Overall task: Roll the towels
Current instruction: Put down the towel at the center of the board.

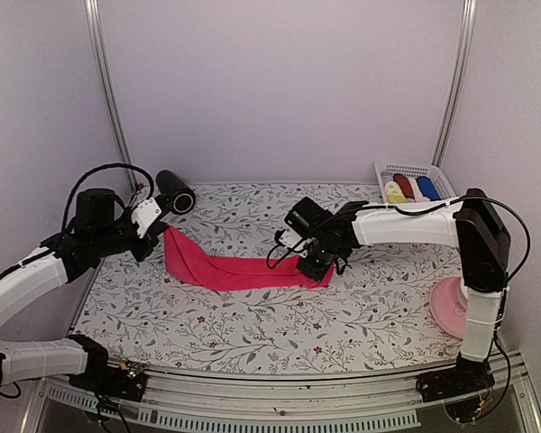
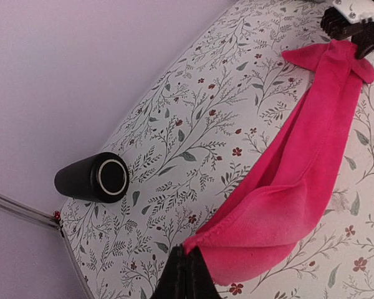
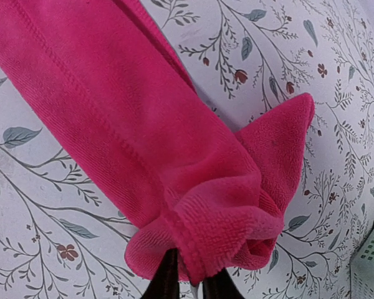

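A hot pink towel (image 1: 239,269) lies folded into a long strip across the middle of the floral table, stretched between both grippers. My left gripper (image 1: 162,236) holds its left end slightly lifted. In the left wrist view the black fingers (image 2: 186,258) are pinched together on a hemmed corner of the towel (image 2: 287,193). My right gripper (image 1: 317,271) is at the strip's right end. In the right wrist view its fingertips (image 3: 193,283) stand a little apart with a bunched fold of the towel (image 3: 124,112) between them. Several rolled towels (image 1: 413,188), yellow, red, pale and blue, lie in a basket.
A white mesh basket (image 1: 383,168) stands at the back right; its corner (image 3: 371,261) shows in the right wrist view. A black cylinder (image 1: 175,191) lies on its side at the back left, just behind my left gripper. A pink plate (image 1: 451,307) sits by the right arm's base.
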You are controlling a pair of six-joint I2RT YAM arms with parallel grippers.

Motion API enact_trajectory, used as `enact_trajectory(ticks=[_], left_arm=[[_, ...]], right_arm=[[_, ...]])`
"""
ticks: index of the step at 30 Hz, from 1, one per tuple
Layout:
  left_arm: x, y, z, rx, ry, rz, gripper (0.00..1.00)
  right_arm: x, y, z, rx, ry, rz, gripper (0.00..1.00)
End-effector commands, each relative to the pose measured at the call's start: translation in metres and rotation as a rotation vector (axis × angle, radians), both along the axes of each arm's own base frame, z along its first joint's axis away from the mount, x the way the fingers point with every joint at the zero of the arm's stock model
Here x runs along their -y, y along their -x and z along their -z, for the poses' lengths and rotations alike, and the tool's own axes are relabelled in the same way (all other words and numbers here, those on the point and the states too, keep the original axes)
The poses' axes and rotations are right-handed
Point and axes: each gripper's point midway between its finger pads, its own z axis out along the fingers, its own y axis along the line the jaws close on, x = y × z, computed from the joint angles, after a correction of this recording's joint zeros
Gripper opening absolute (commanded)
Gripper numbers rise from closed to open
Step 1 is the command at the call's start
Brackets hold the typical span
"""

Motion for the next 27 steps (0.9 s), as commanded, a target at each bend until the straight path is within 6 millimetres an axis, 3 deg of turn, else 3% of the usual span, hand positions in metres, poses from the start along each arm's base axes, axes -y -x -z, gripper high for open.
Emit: enact_trajectory(ticks=[1,7,14,20,27], left_arm=[[-0.004,-0.006,0.002,0.014,0.019,-0.026,0.00],[-0.005,-0.007,0.009,0.006,0.011,-0.034,0.00],[-0.006,-0.006,0.009,0.002,0.018,-0.039,0.00],[-0.006,-0.006,0.009,0.003,0.016,-0.041,0.00],[-0.005,-0.006,0.010,-0.001,0.019,-0.035,0.00]], right_arm=[[-0.016,-0.006,-0.013,0.029,-0.027,0.000,0.23],[0.001,-0.002,-0.001,0.040,-0.020,0.073,0.45],[0.038,-0.014,-0.016,0.108,-0.077,0.309,0.73],[0.024,-0.001,-0.031,0.051,-0.334,0.338,0.98],[0.012,0.028,-0.020,-0.043,-0.573,0.357,0.96]])
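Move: The towel's right end is still pinched in the right fingertips, a bunched fold reaching down to the board about 3 cm below. From that hand the white basket stands some 28 cm farther out and 33 cm to the right, and the pink plate about 10 cm nearer and 36 cm to the right. From the left hand, holding the towel's other corner aloft, this right end lies roughly level ahead, 37 cm to the right and 16 cm lower. Spread the right fingers from nearly shut to wide open and let go of the towel's right end low over the board, easing the hand about 4 cm right while it dips slightly. Then lift roughly 3 cm off the towel, turning the wrist some 20 degrees clockwise and raising its left side about 20 degrees, and draw back slightly. Keep the left gripper shut on its raised corner. ##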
